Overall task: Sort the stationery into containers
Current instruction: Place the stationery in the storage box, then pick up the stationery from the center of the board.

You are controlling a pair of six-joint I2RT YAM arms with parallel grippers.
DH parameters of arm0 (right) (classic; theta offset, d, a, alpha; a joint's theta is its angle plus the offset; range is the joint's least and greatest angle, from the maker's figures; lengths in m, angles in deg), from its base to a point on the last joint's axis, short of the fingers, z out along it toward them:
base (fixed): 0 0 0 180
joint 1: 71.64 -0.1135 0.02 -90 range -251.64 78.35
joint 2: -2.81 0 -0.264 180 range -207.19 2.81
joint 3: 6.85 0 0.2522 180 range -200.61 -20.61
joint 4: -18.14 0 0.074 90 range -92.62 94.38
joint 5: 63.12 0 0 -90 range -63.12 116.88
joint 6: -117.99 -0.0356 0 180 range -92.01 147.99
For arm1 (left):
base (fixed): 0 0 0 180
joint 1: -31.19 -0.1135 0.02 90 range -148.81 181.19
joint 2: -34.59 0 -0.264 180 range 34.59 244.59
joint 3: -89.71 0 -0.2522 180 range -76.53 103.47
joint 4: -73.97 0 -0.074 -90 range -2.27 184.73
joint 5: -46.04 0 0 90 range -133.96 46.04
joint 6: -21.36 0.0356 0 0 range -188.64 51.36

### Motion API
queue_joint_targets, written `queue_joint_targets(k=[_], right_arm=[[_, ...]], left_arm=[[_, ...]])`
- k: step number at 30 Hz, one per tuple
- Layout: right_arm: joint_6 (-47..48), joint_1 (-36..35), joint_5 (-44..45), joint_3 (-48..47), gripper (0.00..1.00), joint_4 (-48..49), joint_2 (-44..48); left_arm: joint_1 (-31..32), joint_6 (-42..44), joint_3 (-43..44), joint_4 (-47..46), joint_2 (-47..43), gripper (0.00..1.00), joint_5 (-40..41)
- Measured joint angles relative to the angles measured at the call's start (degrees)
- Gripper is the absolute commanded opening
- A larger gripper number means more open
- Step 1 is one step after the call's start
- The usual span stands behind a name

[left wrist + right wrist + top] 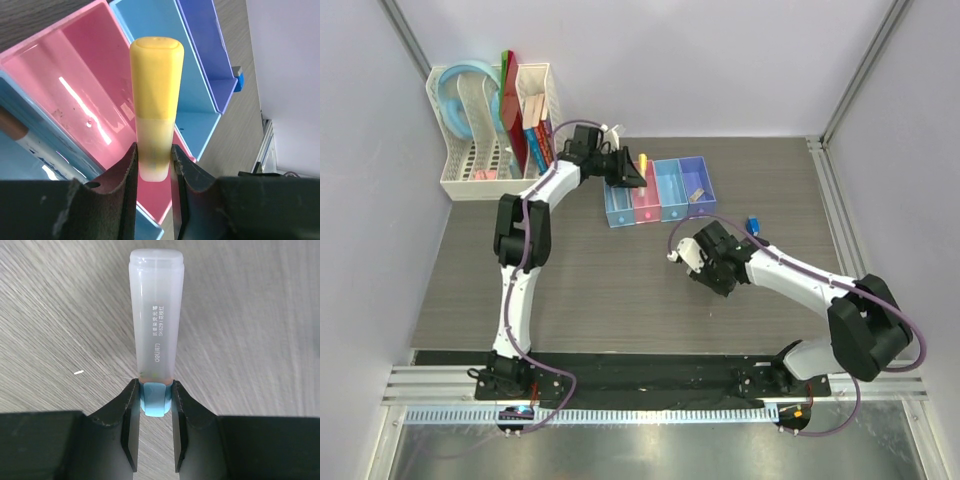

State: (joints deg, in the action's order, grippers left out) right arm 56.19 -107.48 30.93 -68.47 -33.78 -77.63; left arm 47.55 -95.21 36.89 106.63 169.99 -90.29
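My left gripper (155,160) is shut on the pale lower end of an orange-yellow piece (156,100). It holds this piece over the pink bin (75,90) in the row of containers (660,190). My right gripper (155,400) is shut on the light-blue tip of a grey stick (156,315), low over the bare table at mid-right (682,255). A small dark-blue block (753,224) lies on the table right of the bins. A tan piece (696,195) rests in the violet-blue bin (700,172). A brown-ended pen (15,130) lies in the leftmost light-blue bin (618,208).
A white mesh rack (490,120) with books and folders stands at the back left, just behind the left arm's elbow. Grey walls close in the table on three sides, and a metal rail (835,200) runs along its right edge.
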Motion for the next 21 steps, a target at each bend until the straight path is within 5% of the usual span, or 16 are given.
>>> queue_joint_targets(k=[14,21], right_arm=[[2.9,0.0,1.9,-6.4,0.01,-0.2,5.4],[4.7,0.0,4.7,-6.6,0.01,-0.3,7.6]], left_arm=[[0.0,-3.1,4.1,-1.1,2.7,0.59,-0.5],[0.0,-1.1,8.2,3.1,2.7,0.63,-4.9]])
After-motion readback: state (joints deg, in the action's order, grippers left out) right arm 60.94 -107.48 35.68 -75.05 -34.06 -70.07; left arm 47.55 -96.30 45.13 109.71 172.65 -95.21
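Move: The left hand, gripping the yellow highlighter, has the pink compartment of the storage box right under it, its middle about 8 cm below and 2 cm back. The left blue compartment lies 6 cm to the left and 3 cm back, the right blue one 7 cm to the right and 1 cm back. From the right hand, which holds the clear, blue-capped highlighter, the pink compartment is some 25 cm ahead and 19 cm left; the blue sharpener is 16 cm ahead, 8 cm right. Down about 1 cm goes the left hand over the pink compartment, then its fingers open, letting go of the yellow highlighter, and it backs upward some 4 cm from its lowest point. Meanwhile the right hand rises about 7 cm and goes 4 cm forward towards the storage box, fingertips swinging forward some 15 degrees, still pinching the other highlighter by its blue cap. ##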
